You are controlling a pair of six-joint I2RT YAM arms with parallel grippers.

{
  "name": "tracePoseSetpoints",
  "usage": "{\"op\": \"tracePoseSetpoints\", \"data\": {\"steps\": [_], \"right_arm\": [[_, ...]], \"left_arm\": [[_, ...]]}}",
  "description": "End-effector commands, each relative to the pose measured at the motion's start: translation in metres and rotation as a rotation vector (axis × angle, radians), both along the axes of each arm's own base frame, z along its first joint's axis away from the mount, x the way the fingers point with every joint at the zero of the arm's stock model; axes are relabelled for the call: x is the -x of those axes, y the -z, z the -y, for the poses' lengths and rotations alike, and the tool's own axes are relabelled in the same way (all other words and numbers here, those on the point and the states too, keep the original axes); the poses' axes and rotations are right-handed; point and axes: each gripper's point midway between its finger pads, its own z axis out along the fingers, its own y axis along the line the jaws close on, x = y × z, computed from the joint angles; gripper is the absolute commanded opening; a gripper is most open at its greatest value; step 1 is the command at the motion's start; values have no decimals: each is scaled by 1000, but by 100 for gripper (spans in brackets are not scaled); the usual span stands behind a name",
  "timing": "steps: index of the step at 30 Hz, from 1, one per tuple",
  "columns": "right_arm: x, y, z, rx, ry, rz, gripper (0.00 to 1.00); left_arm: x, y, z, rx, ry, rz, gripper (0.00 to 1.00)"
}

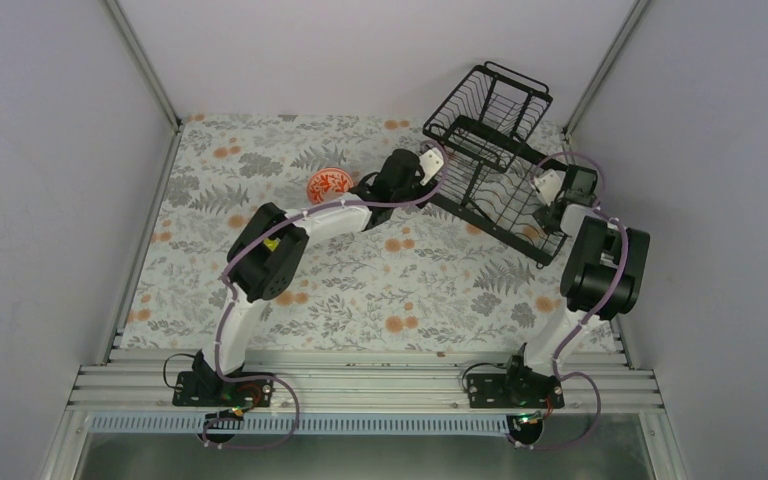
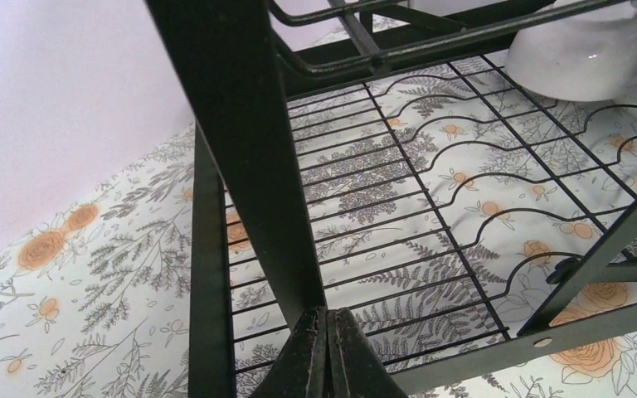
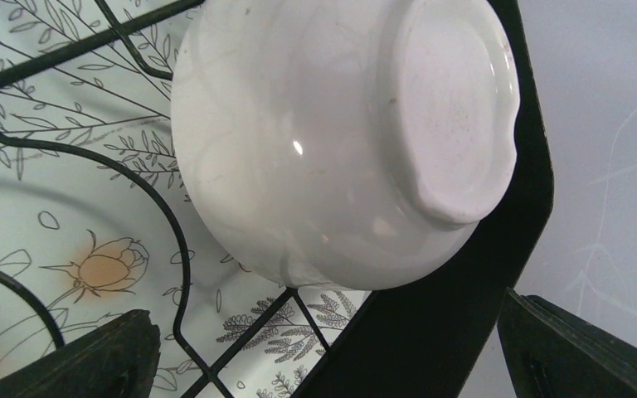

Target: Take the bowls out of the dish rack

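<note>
The black wire dish rack stands at the far right of the table. A plain white bowl lies tilted in the rack's lower tray, its foot toward me, leaning on a black frame bar. My right gripper is open just short of this bowl, one finger on each side of the frame bar, holding nothing. The left gripper is shut and empty, its tips against a black rack post at the rack's left edge. The white bowl shows far across the tray. A red-orange patterned bowl sits on the table left of the rack.
A flowered cloth covers the table. Grey walls close in on the left, back and right, and the rack's right end is close to the right wall. The raised upper tier overhangs the tray.
</note>
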Motion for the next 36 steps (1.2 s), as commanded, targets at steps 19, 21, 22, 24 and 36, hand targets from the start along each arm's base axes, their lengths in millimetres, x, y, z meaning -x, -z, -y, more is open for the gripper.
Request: {"op": "tracePoseSetpoints", "data": {"steps": [19,21,22,24,36], "right_arm": [[-8,-20,1,-62,39,70,100],[-8,-23,0,-74,41,76,100],[-7,-23,-1,-81,39,75,100],[-6,-23,-2,-83,40,74,100],[-11,-39,0,-98,63,83,100]], "left_arm": [[-6,6,-11,184,-114,-10,52],[-4,2,-11,210,-110,20,52],[-2,-1,-11,224,-104,36,55],[-2,-9,-14,263,-107,74,63],[-9,-12,-14,273,-115,232,80]]}}
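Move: The rack's upright post stands roughly 4 cm ahead and 3 cm right of the left hand, at its height. From this hand, the lower tray's near corner is some 2 cm ahead, 1 cm left and 10 cm down; the upper tier's middle is about 16 cm ahead, 12 cm right and 10 cm up. For the right hand, the white bowl lies some 6 cm straight ahead, about level in height, with the tray's right rim 5 cm ahead and 6 cm right. Staying close to the rack's upright post, the left hand first sinks about 2 cm while easing 1.5 cm to its left, then rises back to its starting height. Its shut fingers spread nearly wide, as the wrist rolls some 15 degrees, left side dropping, and the fingertips lift a little, bringing the post between them in its view, ungripped. The right hand holds nearly still before the white bowl, fingers still wide open. ##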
